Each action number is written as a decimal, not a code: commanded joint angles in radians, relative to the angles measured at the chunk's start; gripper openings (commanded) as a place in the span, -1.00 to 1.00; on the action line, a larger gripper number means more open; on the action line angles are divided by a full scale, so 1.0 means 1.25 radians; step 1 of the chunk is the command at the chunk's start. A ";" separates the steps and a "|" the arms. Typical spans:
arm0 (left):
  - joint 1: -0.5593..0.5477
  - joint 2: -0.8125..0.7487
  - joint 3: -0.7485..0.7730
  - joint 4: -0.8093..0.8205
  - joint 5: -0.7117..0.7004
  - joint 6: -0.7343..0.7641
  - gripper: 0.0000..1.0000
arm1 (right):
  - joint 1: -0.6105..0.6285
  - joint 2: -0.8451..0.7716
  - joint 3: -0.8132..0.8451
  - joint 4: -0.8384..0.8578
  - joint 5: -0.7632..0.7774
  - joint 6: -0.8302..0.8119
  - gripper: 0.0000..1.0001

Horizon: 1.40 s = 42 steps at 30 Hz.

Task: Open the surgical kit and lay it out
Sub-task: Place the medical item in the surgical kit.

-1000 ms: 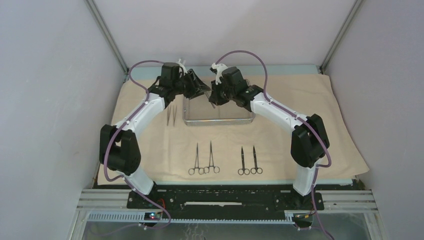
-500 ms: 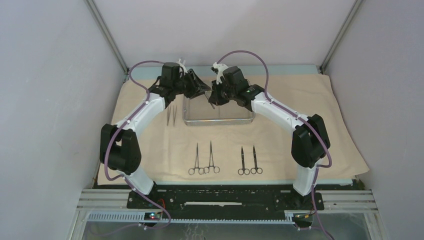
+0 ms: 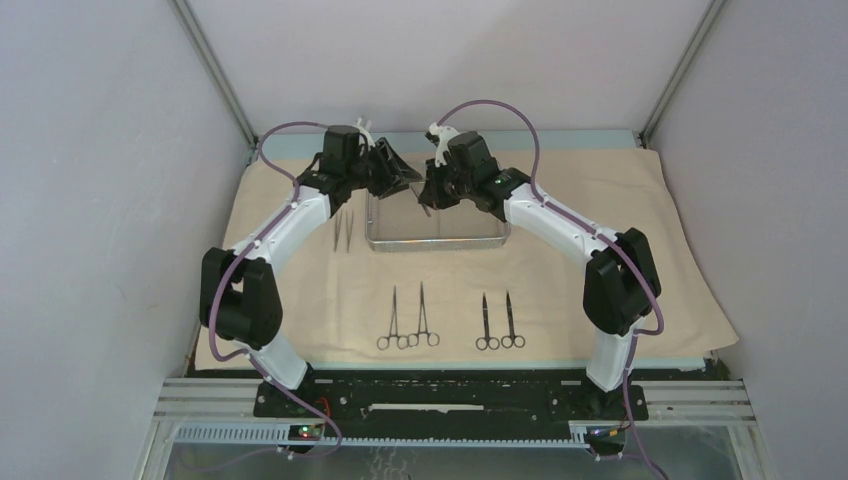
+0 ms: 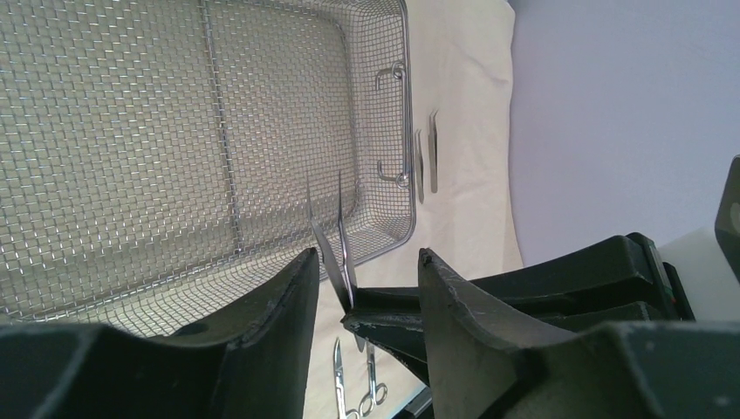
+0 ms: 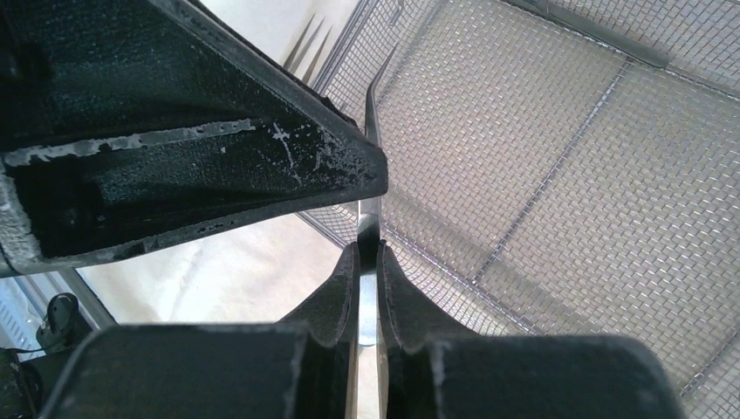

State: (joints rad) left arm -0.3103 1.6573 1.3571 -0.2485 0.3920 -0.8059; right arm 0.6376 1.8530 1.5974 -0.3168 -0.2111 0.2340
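Observation:
The beige cloth point(image 3: 560, 270) is spread flat with the steel mesh tray point(image 3: 437, 238) at its back middle. Over the tray, a little left of its middle, my right gripper point(image 5: 368, 249) is shut on a slim pair of tweezers point(image 5: 372, 122), whose tips point out over the mesh. My left gripper point(image 4: 366, 255) faces it, open, its fingers either side of the held tweezers point(image 4: 336, 249) and of the right fingertip; neither finger touches them. More tweezers point(image 3: 343, 231) lie on the cloth left of the tray. Two ring-handled clamps point(image 3: 408, 320) and two scissors point(image 3: 499, 322) lie in a row at the front.
The tray point(image 4: 131, 148) holds nothing in the wrist views; its end handle point(image 4: 397, 122) faces the lying tweezers point(image 4: 425, 166). Grey walls close in left, right and back. Both arm bases stand on the black rail point(image 3: 450, 395) at the near edge.

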 commanded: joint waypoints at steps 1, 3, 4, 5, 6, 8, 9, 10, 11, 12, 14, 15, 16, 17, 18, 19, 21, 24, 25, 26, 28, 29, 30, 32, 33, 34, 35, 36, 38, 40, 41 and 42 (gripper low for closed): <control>0.000 -0.019 -0.017 0.008 -0.007 -0.003 0.00 | -0.008 -0.035 0.022 0.019 0.003 0.016 -1.00; 0.002 -0.018 -0.016 0.004 -0.010 -0.002 0.00 | -0.008 -0.032 0.022 0.023 0.001 0.018 -1.00; 0.002 -0.016 -0.016 0.002 -0.011 -0.001 0.00 | -0.009 -0.031 0.022 0.024 -0.003 0.018 -1.00; 0.002 -0.013 -0.015 -0.001 -0.013 0.000 0.00 | -0.009 -0.032 0.022 0.025 -0.005 0.019 -1.00; 0.002 -0.007 -0.014 -0.001 -0.014 0.000 0.00 | -0.009 -0.033 0.022 0.026 -0.007 0.020 -1.00; 0.003 0.002 -0.013 0.000 -0.014 0.001 -0.01 | -0.009 -0.037 0.021 0.027 -0.012 0.022 -1.00; 0.003 0.010 -0.013 0.003 -0.012 0.000 -0.02 | -0.009 -0.040 0.020 0.029 -0.015 0.023 -1.00; 0.003 0.015 -0.016 0.006 -0.011 -0.003 -0.03 | -0.010 -0.040 0.021 0.029 -0.021 0.025 -1.00; 0.003 0.018 -0.016 0.012 -0.008 -0.005 -0.03 | -0.011 -0.042 0.021 0.029 -0.025 0.026 -1.00; 0.004 0.022 -0.016 0.017 -0.007 -0.008 -0.04 | -0.011 -0.042 0.021 0.030 -0.029 0.029 -1.00; 0.003 0.030 -0.016 0.030 0.001 -0.013 -0.06 | -0.011 -0.041 0.021 0.030 -0.038 0.033 -1.00; 0.003 0.032 -0.016 0.037 0.005 -0.016 -0.08 | -0.009 -0.040 0.020 0.029 -0.042 0.035 -1.00; 0.003 0.036 -0.016 0.043 0.010 -0.018 -0.11 | -0.010 -0.038 0.021 0.029 -0.045 0.036 -1.00; 0.002 0.040 -0.016 0.047 0.013 -0.021 -0.13 | -0.011 -0.037 0.020 0.028 -0.047 0.037 -1.00; 0.003 0.043 -0.017 0.052 0.016 -0.023 -0.16 | -0.011 -0.037 0.020 0.028 -0.050 0.038 -1.00; 0.003 0.045 -0.020 0.059 0.021 -0.027 -0.20 | -0.011 -0.037 0.020 0.028 -0.052 0.041 -1.00; 0.003 0.046 -0.027 0.073 0.030 -0.034 -0.32 | -0.012 -0.036 0.020 0.027 -0.058 0.045 -1.00; 0.003 0.048 -0.037 0.100 0.044 -0.045 -0.57 | -0.015 -0.031 0.021 0.021 -0.070 0.055 -1.00; 0.003 0.051 -0.038 0.109 0.051 -0.050 -0.66 | -0.018 -0.031 0.021 0.016 -0.075 0.059 -1.00; 0.003 0.052 -0.039 0.116 0.061 -0.052 -0.72 | -0.021 -0.032 0.019 0.015 -0.083 0.066 -1.00; 0.003 0.045 -0.054 0.132 0.073 -0.057 -0.85 | -0.028 -0.039 0.011 0.014 -0.101 0.080 -0.91; 0.004 0.042 -0.058 0.141 0.076 -0.057 -0.90 | -0.033 -0.045 0.005 0.015 -0.108 0.087 -0.79; 0.004 0.039 -0.062 0.144 0.081 -0.055 -0.93 | -0.037 -0.051 -0.004 0.017 -0.116 0.095 -0.63; 0.008 0.035 -0.070 0.154 0.093 -0.052 -0.99 | -0.050 -0.071 -0.033 0.036 -0.142 0.124 -0.31; 0.012 0.033 -0.075 0.166 0.101 -0.055 -1.00 | -0.060 -0.078 -0.053 0.051 -0.158 0.132 -0.20; 0.015 0.032 -0.079 0.184 0.116 -0.059 -1.00 | -0.072 -0.088 -0.075 0.074 -0.180 0.147 -0.11; 0.017 0.033 -0.083 0.194 0.135 -0.066 -1.00 | -0.085 -0.101 -0.107 0.097 -0.204 0.171 -0.05; 0.019 0.033 -0.086 0.228 0.149 -0.073 -1.00 | -0.099 -0.108 -0.130 0.131 -0.235 0.194 -0.01; 0.021 0.033 -0.098 0.273 0.176 -0.093 -1.00 | -0.129 -0.112 -0.165 0.195 -0.306 0.248 0.01; 0.023 0.038 -0.117 0.347 0.219 -0.127 -1.00 | -0.140 -0.114 -0.197 0.270 -0.360 0.302 -0.01; 0.025 0.041 -0.126 0.397 0.237 -0.150 -1.00 | -0.141 -0.111 -0.210 0.318 -0.377 0.324 -0.01; 0.028 0.047 -0.135 0.426 0.250 -0.177 -1.00 | -0.141 -0.103 -0.213 0.334 -0.394 0.344 -0.01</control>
State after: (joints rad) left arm -0.2859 1.7203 1.2358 0.0513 0.5835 -0.9215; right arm 0.4755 1.7515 1.3628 -0.1234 -0.5495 0.5114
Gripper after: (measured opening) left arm 0.036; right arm 0.498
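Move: The tweezers, handle end still pinched in the right hand, cross between the left hand's open fingers. Their middle lies about 2 cm back, 1 cm right and 3 cm below the left hand. From the right hand it is roughly 2 cm ahead, 1 cm left and 1 cm up. The wire basket's middle sits some 17 cm below the left hand, 1 cm back and 4 cm right; the two laid tweezers are 17 cm left and 8 cm back of that hand. The left fingers close on the pointed half of the tweezers while the right hand holds them almost still: the left hand first sinks about 2.5 cm, then eases right as it shuts, rising slightly at the end. Only after that do the right fingers open and let go of the handle end, and the right hand draws off about 3 cm right and a little back, its wrist turning some 20 degrees. ##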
